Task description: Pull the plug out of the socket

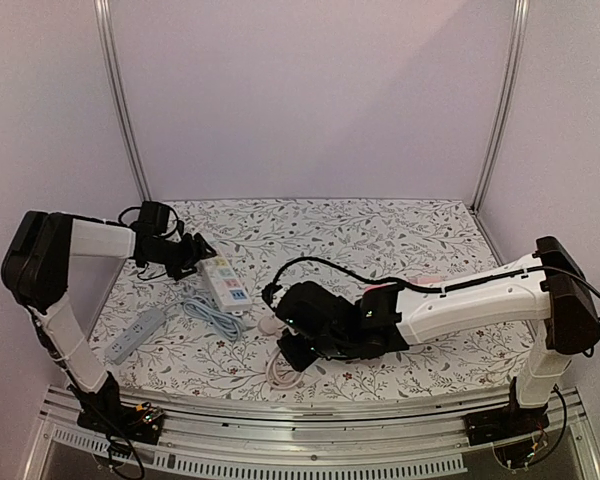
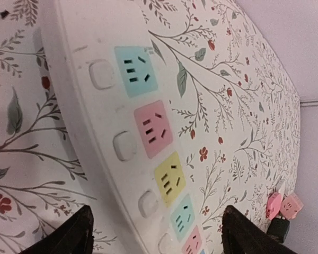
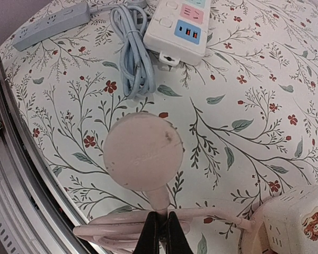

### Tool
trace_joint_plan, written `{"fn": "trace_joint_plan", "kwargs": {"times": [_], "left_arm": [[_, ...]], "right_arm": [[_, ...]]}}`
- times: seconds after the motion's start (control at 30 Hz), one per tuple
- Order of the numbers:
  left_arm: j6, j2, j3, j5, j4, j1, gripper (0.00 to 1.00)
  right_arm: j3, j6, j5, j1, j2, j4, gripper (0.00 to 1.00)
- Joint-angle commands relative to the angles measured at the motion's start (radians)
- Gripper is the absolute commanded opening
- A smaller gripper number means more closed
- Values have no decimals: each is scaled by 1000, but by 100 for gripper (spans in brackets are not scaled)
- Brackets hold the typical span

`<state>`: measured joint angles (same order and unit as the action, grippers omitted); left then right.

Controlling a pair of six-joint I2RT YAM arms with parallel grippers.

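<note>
A white power strip, the socket (image 2: pixel 95 106), lies on the floral table with coloured outlets, all empty where they show. My left gripper (image 2: pixel 156 228) hangs open above its far end, its fingers (image 2: pixel 69 235) spread wide on either side without touching it. In the top view the strip (image 1: pixel 225 283) sits left of centre with the left gripper (image 1: pixel 198 252) at its back end. The round pink plug (image 3: pixel 143 151) is clear of the strip, and my right gripper (image 3: pixel 160 228) is shut on its neck. The plug (image 1: pixel 268 324) shows near the table's front.
A coiled pink cord (image 3: pixel 111 231) runs from the plug to a cream cube adapter (image 3: pixel 297 222). A bundled pale blue cable (image 3: pixel 132 47) and a grey power strip (image 3: pixel 53 24) lie at the left. Two small pink adapters (image 2: pixel 283 205) sit further off. The table's metal front edge (image 3: pixel 10 174) is close.
</note>
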<state>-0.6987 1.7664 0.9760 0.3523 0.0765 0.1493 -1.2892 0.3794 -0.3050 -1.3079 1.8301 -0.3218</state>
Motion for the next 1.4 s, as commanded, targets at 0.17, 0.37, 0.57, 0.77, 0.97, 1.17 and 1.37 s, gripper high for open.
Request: {"fn": "trace_joint_plan", "kwargs": {"times": [0.17, 0.37, 0.57, 0.77, 0.97, 1.17, 1.37], "left_arm": [[134, -285, -52, -140, 156, -7, 94], [119, -540, -203, -126, 208, -7, 96], [73, -798, -342, -22, 288, -4, 98], [80, -930, -350, 39, 410, 7, 98], [85, -971, -364, 86, 427, 44, 100], [69, -936, -367, 58, 391, 162, 100], [0, -899, -366, 19, 312, 297, 100]], "right_arm": [[-27, 29, -4, -18, -13, 18, 0], [-94, 54, -14, -33, 37, -31, 0], [-289, 77, -44, -39, 155, -117, 0], [-447, 53, 13, -39, 283, -141, 27], [-448, -43, 96, -53, 215, -120, 68], [-300, -56, -4, -51, 6, -125, 84], [-92, -10, -125, -32, -203, -161, 91]]}}
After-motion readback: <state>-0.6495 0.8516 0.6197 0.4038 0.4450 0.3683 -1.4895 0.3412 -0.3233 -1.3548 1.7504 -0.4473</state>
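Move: The shut right hand holds the pink round plug at its neck, the plug's head about 4 cm ahead and 3 cm left. Its drop place is bare table some 9 cm left, 3 cm ahead and 7 cm down. The grey cable lies 10 cm ahead and 13 cm left, the power strip 21 cm ahead and 14 cm left, the white block 4 cm ahead and 8 cm right. The left hand is parted over the power strip, its middle about 2 cm below, 2 cm back and 1 cm right. Still pinching the pink plug's neck, the right hand first stays, then carries it about 9 cm left towards the near end of the grey cable, opens and lets go, then rises and draws back right, away from the plug. The left hand opens wider, lifts some 10 cm off the power strip and pulls back about 19 cm, swinging right at the end with a slight clockwise turn. ##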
